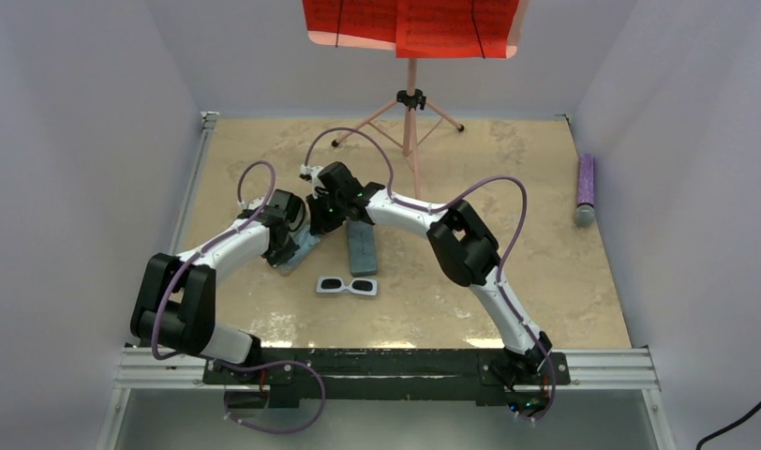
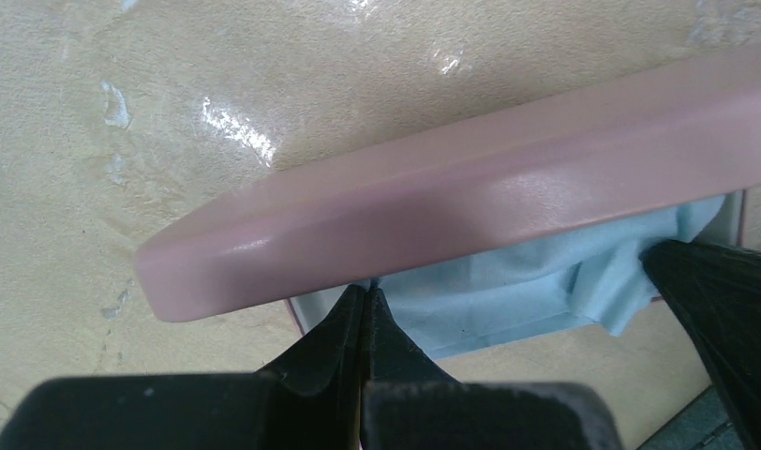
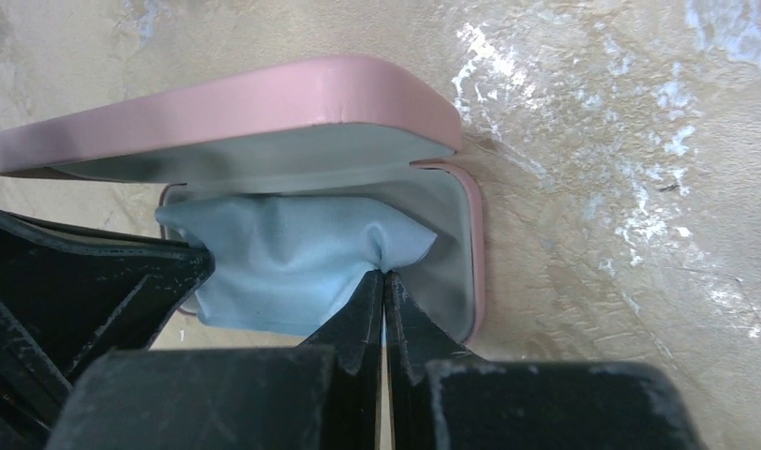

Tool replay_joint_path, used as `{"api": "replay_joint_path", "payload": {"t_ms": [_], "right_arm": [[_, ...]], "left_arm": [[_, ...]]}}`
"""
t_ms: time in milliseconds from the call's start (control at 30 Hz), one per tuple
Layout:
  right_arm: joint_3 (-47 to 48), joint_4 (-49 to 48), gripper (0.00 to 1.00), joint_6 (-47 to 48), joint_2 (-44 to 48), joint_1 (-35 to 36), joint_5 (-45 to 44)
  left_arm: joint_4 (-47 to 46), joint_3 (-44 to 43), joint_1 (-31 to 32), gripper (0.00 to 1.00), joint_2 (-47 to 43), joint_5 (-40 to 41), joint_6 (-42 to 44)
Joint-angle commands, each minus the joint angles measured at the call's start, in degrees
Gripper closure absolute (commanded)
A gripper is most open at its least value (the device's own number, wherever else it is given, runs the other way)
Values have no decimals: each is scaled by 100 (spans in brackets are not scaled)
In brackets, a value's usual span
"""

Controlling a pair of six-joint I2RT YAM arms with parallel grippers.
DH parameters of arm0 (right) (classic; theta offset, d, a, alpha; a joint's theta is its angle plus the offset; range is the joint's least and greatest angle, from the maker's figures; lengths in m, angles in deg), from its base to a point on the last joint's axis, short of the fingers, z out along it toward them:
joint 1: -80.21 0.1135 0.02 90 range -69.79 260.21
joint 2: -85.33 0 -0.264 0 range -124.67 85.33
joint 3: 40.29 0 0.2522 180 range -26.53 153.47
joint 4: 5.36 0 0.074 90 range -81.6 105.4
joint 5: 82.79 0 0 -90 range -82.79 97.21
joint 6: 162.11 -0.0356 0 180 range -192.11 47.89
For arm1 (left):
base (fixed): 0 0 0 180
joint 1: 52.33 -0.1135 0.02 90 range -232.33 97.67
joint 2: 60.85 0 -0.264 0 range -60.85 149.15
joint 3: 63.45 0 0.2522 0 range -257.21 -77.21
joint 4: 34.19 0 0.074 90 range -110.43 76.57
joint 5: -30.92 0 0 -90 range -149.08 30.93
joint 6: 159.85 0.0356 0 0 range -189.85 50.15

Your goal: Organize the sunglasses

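White-framed sunglasses (image 1: pixel 347 285) with dark lenses lie flat on the table, in front of both arms and untouched. Behind them an open pink case (image 3: pixel 255 103) holds a light blue cloth (image 3: pixel 283 253) in its grey-lined bottom half (image 3: pixel 452 234). My right gripper (image 3: pixel 384 274) is shut, pinching a fold of the cloth at one end of the case. My left gripper (image 2: pixel 365 291) is shut on the cloth's edge (image 2: pixel 508 291) at the other end, just under the raised pink lid (image 2: pixel 452 206). In the top view both grippers (image 1: pixel 292 246) (image 1: pixel 320 220) meet over the case.
A closed grey-blue case (image 1: pixel 362 248) lies just right of the pink case, behind the sunglasses. A pink tripod stand (image 1: pixel 410 112) with a red sheet stands at the back. A purple cylinder (image 1: pixel 585 187) lies by the right wall.
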Motion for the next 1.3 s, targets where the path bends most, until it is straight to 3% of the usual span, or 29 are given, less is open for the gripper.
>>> {"api": "replay_joint_path", "payload": {"t_ms": [0, 200, 467, 600, 833, 967, 1100, 1167, 1267], "right_arm": [[309, -46, 100, -80, 46, 5, -257], [606, 137, 94, -82, -79, 10, -568], [634, 293, 78, 105, 25, 1, -828], [470, 202, 73, 80, 190, 5, -817], [364, 242, 64, 92, 521, 4, -881], [-7, 184, 57, 7, 958, 0, -1128], [-629, -72, 41, -96, 1624, -4, -1446], [-930, -120, 30, -170, 1942, -17, -1631], [-1538, -318, 25, -317, 2511, -92, -1671]], "left_arm": [[54, -149, -45, 100, 94, 25, -42], [74, -195, -43, 100, 105, -11, -85], [118, -162, -45, 100, 153, -55, -159], [184, -213, -43, 78, 109, -70, -163], [261, -271, -47, 74, -234, -174, -103], [401, -325, -34, 56, -561, -308, 10], [560, -281, -34, 38, -1000, -440, 40], [575, -187, -26, 26, -1330, -589, 50], [492, 12, -25, 4, -1843, -973, 135]]}}
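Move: The left fingertips rest on the blue cloth near the near end of the open pink case, whose middle lies about 3 cm ahead and 3 cm right. The right tips are at the cloth's far part, with the case middle some 2 cm back and 2 cm left. From the right hand, the grey case is about 12 cm right and 3 cm back, and the white sunglasses 8 cm right and 12 cm back. Right tips work the cloth 2.5 cm forward; both grippers then open and rise clear, right 8 cm, left 5. ##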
